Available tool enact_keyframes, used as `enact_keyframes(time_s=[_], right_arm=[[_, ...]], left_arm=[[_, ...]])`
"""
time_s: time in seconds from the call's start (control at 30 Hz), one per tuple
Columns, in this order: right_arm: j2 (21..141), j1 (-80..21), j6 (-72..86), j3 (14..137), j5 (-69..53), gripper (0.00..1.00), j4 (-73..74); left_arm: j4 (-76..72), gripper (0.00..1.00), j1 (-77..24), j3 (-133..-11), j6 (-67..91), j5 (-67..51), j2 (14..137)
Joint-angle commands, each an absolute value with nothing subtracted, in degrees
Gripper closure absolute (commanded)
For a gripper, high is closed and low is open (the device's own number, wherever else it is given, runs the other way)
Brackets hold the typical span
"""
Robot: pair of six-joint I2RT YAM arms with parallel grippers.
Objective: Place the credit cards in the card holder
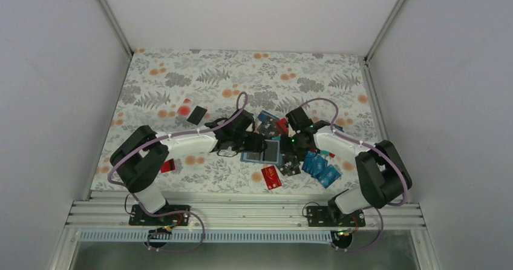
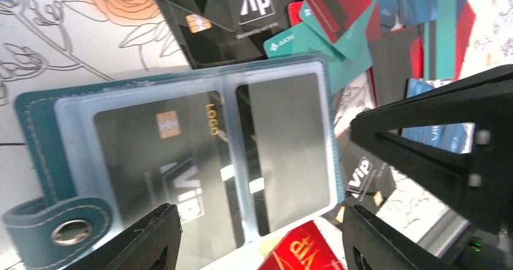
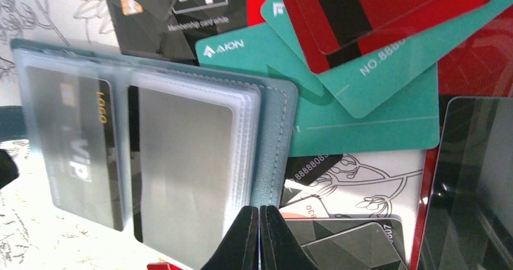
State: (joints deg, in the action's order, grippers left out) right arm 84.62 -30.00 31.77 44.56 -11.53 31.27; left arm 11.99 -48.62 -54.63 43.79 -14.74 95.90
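Observation:
The teal card holder (image 2: 36, 137) lies open on the table, its clear sleeves facing up. A black VIP credit card (image 2: 163, 161) sits inside the left sleeve. My left gripper (image 2: 260, 246) hangs open over the holder's near edge, with nothing between its fingers (image 2: 145, 240). Shut, my right gripper (image 3: 260, 240) has its tips at the holder's (image 3: 275, 143) stitched right edge. Loose credit cards fan out beyond it: teal cards (image 3: 363, 100), a red card (image 3: 387, 9) and a black card (image 3: 175, 9). From above, the holder (image 1: 272, 152) lies between both grippers (image 1: 257, 143) (image 1: 294, 140).
More cards lie around: blue ones (image 1: 320, 167) and a red one (image 1: 271, 177) at the front right, a black one (image 1: 196, 114) at the back left, a red one (image 1: 168, 166) by the left arm. The right arm's black frame (image 2: 447, 143) looms close to the holder.

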Motion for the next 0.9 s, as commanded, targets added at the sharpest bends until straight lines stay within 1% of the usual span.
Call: enact_keyframes(time_s=[0.0, 0.23, 0.63, 0.87], right_arm=[[83.2, -30.7, 30.5, 47.1, -10.6, 0.96, 32.1], [84.4, -30.7, 29.7, 47.9, -12.5, 0.94, 30.7], [88.6, -30.7, 29.3, 46.9, -12.7, 0.94, 28.1], [90.3, -30.6, 29.3, 46.2, -12.9, 0.95, 26.9]], left_arm=[[15.7, 0.33, -48.5, -54.5, 40.8, -11.4, 96.0], [14.9, 0.31, -48.3, -55.1, 40.5, -12.2, 99.6], [18.3, 0.16, -48.4, -55.8, 40.5, -9.0, 99.8], [19.7, 0.12, -49.0, -56.6, 40.7, -8.3, 100.6]])
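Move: Under the left hand, some 6 cm down, lies the open card holder, its middle level with the hand and about 2 cm to the right; black VIP cards sit 9 cm ahead and 4 cm right, the red card 9 cm back and 6 cm right. From the right hand the holder's middle is about 8 cm left and 3 cm lower; the teal cards lie 5 cm ahead, 1 cm right. Sinking about 3 cm over the holder's left page, the left hand eases some 2 cm left, tips its fingers closer to straight down and opens them wider. The shut right fingers rise about 1 cm while edging forward and left, then come down 2 cm towards the holder's right edge; contact there can't be made out. ##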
